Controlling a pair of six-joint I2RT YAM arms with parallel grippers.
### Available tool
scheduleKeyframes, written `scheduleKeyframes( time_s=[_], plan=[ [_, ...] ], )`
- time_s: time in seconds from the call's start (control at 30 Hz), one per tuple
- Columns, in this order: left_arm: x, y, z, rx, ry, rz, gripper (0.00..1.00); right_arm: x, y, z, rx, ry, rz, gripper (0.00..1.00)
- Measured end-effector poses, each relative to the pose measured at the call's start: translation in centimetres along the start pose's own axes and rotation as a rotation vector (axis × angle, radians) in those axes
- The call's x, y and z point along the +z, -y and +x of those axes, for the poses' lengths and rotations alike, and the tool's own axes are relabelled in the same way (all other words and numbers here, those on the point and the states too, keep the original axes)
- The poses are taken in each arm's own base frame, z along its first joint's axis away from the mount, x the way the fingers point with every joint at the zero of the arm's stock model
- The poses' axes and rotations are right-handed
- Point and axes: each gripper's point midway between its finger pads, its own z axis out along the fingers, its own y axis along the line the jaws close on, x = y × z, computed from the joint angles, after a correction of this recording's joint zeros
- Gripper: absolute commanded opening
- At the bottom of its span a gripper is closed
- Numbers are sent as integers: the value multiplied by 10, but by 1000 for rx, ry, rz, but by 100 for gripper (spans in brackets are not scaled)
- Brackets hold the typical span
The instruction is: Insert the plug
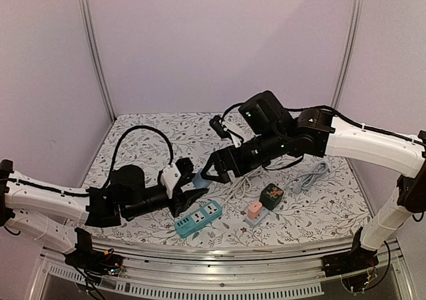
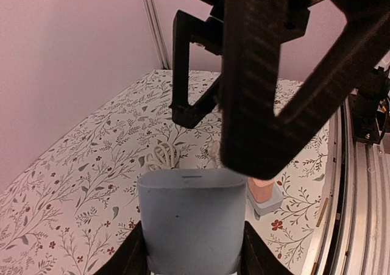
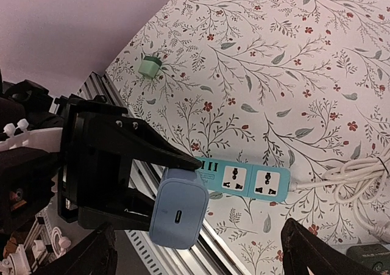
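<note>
A pale blue plug [image 2: 192, 220], a blocky charger, is held above the table with my left gripper [image 2: 194, 250] shut on its two sides. In the top view the plug [image 1: 200, 178] hangs just above the teal power strip [image 1: 198, 219], which lies flat near the front edge. The right wrist view shows the plug's end face [image 3: 180, 217], with the left fingers [image 3: 140, 144] clamping it, and the strip's sockets [image 3: 250, 180] beyond. My right gripper [image 3: 201, 253] is open. Its fingers [image 2: 268, 92] stand wide on either side of the plug without touching it.
A pink adapter on a grey base [image 1: 256, 212] and a dark green cube [image 1: 271, 195] sit right of the strip. The strip's white cord [image 3: 359, 177] lies coiled beside it. A grey cable bundle [image 1: 313, 177] lies farther right. A small green block [image 3: 149, 66] rests near the front rail.
</note>
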Motion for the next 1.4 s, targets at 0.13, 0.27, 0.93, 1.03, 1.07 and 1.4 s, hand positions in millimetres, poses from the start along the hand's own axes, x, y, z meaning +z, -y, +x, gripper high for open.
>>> scheduleKeyframes(
  time_s=[0.13, 0.27, 0.93, 1.03, 1.07, 1.4],
  plan=[
    [0, 10, -7, 51, 41, 57, 0, 5, 1, 5, 11, -46, 6, 87],
    [0, 16, -7, 103, 61, 88, 0, 10, -2, 8, 27, -82, -13, 77],
    [21, 15, 15, 199, -17, 57, 0, 32, 3, 35, 120, -212, -19, 50],
    [24, 15, 15, 199, -16, 48, 0, 31, 6, 35, 129, -216, -12, 49],
    [24, 15, 15, 199, -16, 46, 0, 31, 6, 35, 130, -215, -12, 48],
    [25, 12, 14, 203, -16, 20, 0, 32, 11, 33, 134, -204, 11, 39]
  ],
)
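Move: The blue plug, already pinched by the left hand, sits some 3 cm to the left of the right hand's open fingers, 3 cm below and 2 cm back. That places the right fingertips about 4 cm right of the left hand, 2 cm ahead and 3 cm higher. The teal strip lies roughly 6 cm left and 6 cm back of the right hand, the pink plug about 12 cm right and 5 cm back, both some 20 cm below. The blue plug, still held by the left hand, is carried about 2 cm to the right and 2 cm down after a small dip back, into the right hand's grasp. The right hand sinks some 4.5 cm towards the plug, tipping further down by 10 to 15 degrees, and closes from wide open to under half, a finger on either side of the plug's free end, until the pads seem to reach its sides. ##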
